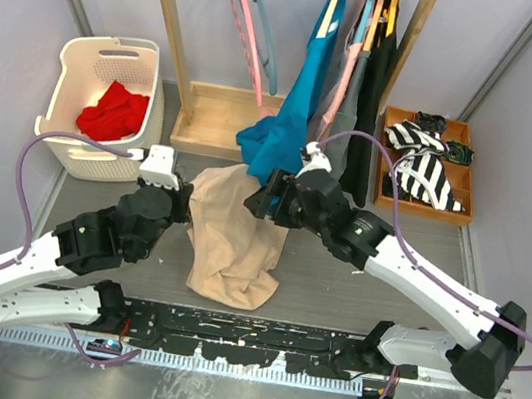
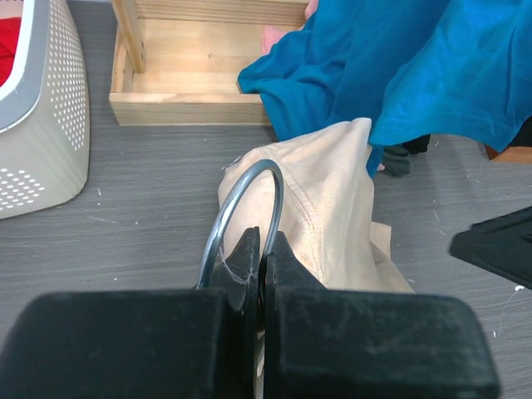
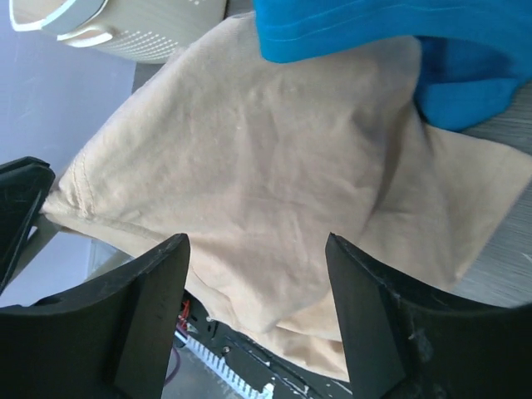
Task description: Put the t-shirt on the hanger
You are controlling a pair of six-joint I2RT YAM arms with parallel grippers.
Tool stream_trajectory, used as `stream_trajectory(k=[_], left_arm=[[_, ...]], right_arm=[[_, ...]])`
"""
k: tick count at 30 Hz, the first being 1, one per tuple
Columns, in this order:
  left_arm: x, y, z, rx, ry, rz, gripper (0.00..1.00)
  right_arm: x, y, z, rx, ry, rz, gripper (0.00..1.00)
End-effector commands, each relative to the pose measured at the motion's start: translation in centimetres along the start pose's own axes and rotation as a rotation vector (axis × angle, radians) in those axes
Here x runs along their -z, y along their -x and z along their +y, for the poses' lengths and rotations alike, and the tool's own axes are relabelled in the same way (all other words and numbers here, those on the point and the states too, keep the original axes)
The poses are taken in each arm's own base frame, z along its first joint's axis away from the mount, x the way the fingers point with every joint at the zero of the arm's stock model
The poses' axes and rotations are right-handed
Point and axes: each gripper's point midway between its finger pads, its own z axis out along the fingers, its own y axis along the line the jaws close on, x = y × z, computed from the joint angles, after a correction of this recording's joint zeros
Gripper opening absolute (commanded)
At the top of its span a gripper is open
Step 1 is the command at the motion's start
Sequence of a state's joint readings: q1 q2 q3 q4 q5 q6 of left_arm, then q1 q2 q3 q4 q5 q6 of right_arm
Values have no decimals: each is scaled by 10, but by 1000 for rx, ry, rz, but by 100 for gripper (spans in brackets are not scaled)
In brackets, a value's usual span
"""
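Note:
The beige t-shirt (image 1: pixel 234 240) hangs crumpled between the two grippers and drapes down onto the grey table. My left gripper (image 1: pixel 182 203) is at its left edge. In the left wrist view this gripper (image 2: pixel 264 243) is shut on the thin grey hook of the hanger (image 2: pixel 249 179), with the t-shirt (image 2: pixel 332 199) right behind it. The rest of the hanger is hidden in the cloth. My right gripper (image 1: pixel 264 199) is open at the shirt's upper right. In the right wrist view it (image 3: pixel 258 249) stands wide apart, just above the t-shirt (image 3: pixel 249 150), holding nothing.
A teal-blue garment (image 1: pixel 295 113) hangs from the wooden rack (image 1: pixel 171 33) and touches the shirt's top. Pink and blue-grey hangers (image 1: pixel 253 25) hang on the rail. A white basket (image 1: pixel 66 117) with a red cloth (image 1: pixel 115 113) stands at the left. A wooden tray (image 1: pixel 451 214) of striped clothes stands at the right.

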State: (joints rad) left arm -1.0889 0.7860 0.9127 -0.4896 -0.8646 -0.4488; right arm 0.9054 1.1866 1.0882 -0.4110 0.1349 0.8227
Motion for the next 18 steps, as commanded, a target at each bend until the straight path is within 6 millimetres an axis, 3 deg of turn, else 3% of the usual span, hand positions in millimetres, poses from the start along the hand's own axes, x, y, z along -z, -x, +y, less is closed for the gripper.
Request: stream_trajectory(k=[1, 5, 9, 13, 18], left_arm=[[5, 5, 5, 47, 11, -5, 0], [4, 4, 3, 60, 7, -4, 0], [4, 3, 3, 63, 9, -1, 0], [6, 6, 5, 71, 6, -8, 0], [7, 11, 1, 89, -15, -15, 0]], right_arm=[[-1, 26, 60, -32, 210, -38, 69], [-7, 18, 78, -10, 251, -16, 66], [-13, 25, 81, -17, 252, -47, 66], [-30, 31, 82, -7, 202, -51, 31], [-60, 22, 86, 18, 169, 7, 21]])
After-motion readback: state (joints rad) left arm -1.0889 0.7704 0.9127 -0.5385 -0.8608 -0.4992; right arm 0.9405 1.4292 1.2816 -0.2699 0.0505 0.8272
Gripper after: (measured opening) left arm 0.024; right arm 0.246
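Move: Some 10 cm to the right hand's left and 3 cm farther out lies the upper edge of the beige t-shirt, slightly lower. The hanger, its hook pinched in the left fingers, is about 17 cm left of the right hand, level with it fore and aft; the blue garment's lower end hangs some 13 cm ahead and 2 cm to the right. From the left hand that shirt edge lies about 7 cm to the right and 4 cm ahead. Sweeping left by about 8 cm, the right hand crosses over the t-shirt towards its upper edge and the left hand, rising some 2 cm partway and easing forward at the last. Its widely open fingers close most of the way but not fully; whether they catch cloth can't be seen. The left hand stays in place and keeps its pinch on the hanger's hook. ##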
